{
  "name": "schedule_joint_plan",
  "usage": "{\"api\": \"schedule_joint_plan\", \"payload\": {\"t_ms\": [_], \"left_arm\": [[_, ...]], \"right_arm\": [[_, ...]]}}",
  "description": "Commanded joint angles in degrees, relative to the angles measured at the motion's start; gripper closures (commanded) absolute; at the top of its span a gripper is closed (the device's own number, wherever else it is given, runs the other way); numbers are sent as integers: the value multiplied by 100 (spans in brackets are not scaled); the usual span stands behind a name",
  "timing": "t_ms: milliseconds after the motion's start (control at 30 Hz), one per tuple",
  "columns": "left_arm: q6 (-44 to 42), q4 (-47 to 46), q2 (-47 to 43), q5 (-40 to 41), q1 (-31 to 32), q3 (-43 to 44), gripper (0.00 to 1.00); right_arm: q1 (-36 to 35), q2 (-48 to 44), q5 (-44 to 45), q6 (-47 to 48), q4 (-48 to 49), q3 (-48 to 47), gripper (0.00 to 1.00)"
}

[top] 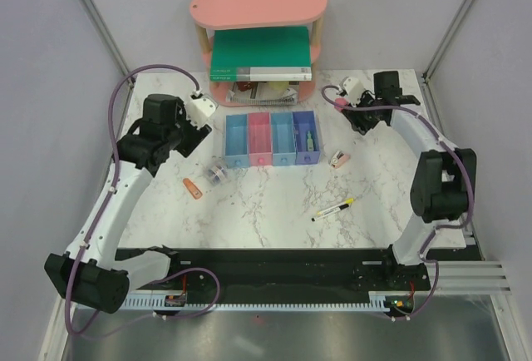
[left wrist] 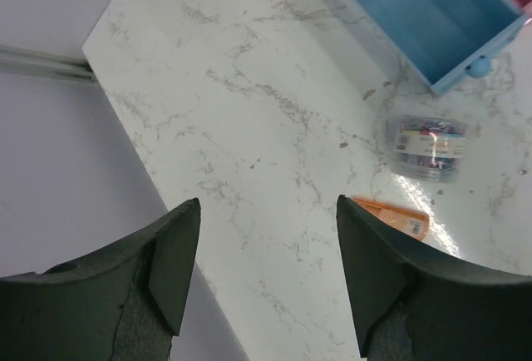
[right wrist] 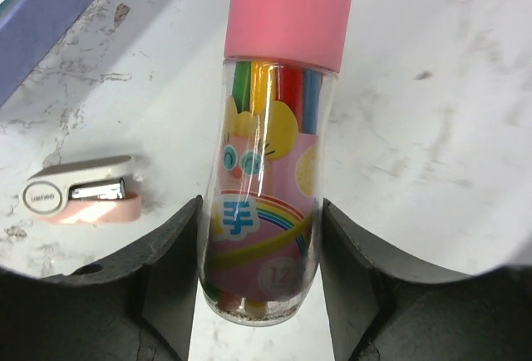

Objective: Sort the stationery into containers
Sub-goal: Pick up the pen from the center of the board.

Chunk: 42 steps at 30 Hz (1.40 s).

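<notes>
My right gripper is shut on a clear tube of coloured pens with a pink cap, both jaws pressed against its lower body. From above, its pink cap shows at the back right by the right gripper. The tube is held clear of the table. A pale pink stapler lies to its left. The four joined bins hold a green piece in the purple one. My left gripper hangs open and empty over bare marble, behind an orange piece and a clear case.
A yellow-and-black pen lies on the marble table at front right. A pink oval two-tier shelf with a green book stands behind the bins. The table's left edge runs close beside my left gripper.
</notes>
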State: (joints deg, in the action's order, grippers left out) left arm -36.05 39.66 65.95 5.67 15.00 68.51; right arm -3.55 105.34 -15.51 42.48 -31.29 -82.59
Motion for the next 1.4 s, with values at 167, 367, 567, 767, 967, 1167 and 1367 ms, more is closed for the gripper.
{"api": "schedule_joint_plan", "payload": {"t_ms": [167, 367, 567, 767, 967, 1167, 1367], "left_arm": [[116, 1877, 374, -2683, 213, 1427, 26], [160, 1958, 796, -3801, 520, 1858, 25], [485, 1773, 1428, -4942, 714, 2315, 16], [117, 1765, 1727, -6104, 890, 2509, 4], [-139, 1283, 1921, -6473, 1118, 2536, 3], [-173, 685, 2123, -7009, 1189, 2492, 4], [-271, 402, 2264, -7677, 1224, 2386, 4]], "right_arm": [[-575, -3017, 1339, 858, 914, 1657, 100], [-1532, -4530, 1937, 1148, 510, 2352, 100], [-2254, -5330, 2578, 1017, 439, 2625, 100], [-2676, -5691, 2992, 1297, 553, 2730, 100], [-3274, -5788, 3247, 1491, 764, 2757, 100], [-4161, -5568, 3721, 1518, 1116, 2651, 100], [-4716, -5340, 4003, 1579, 1458, 2687, 100]]}}
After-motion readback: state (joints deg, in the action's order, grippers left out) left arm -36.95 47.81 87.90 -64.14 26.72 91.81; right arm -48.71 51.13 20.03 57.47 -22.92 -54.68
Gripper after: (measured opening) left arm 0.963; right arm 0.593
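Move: My right hand already grips the pen bottle by its lower end, cap pointing out and left. My left gripper, where I take the bottle, is about 45 cm to the left, 13 cm back and 14 cm higher. The purple bin is level with my right hand, 14 cm left; the stapler is 7 cm back and 6 cm left, both some 9 cm below. From my left hand the bottle is about 42 cm right, 15 cm ahead, 13 cm lower. Keeping my grip on the pen bottle, I lift it with my right hand and draw it back, nearly 20 cm each, tipping my fingers up some 45 degrees, then swing it left so its cap faces my left gripper. Meanwhile my left hand sweeps about 25 cm right, with a little back and up, turning clockwise towards the bottle as its fingers spread wide. ##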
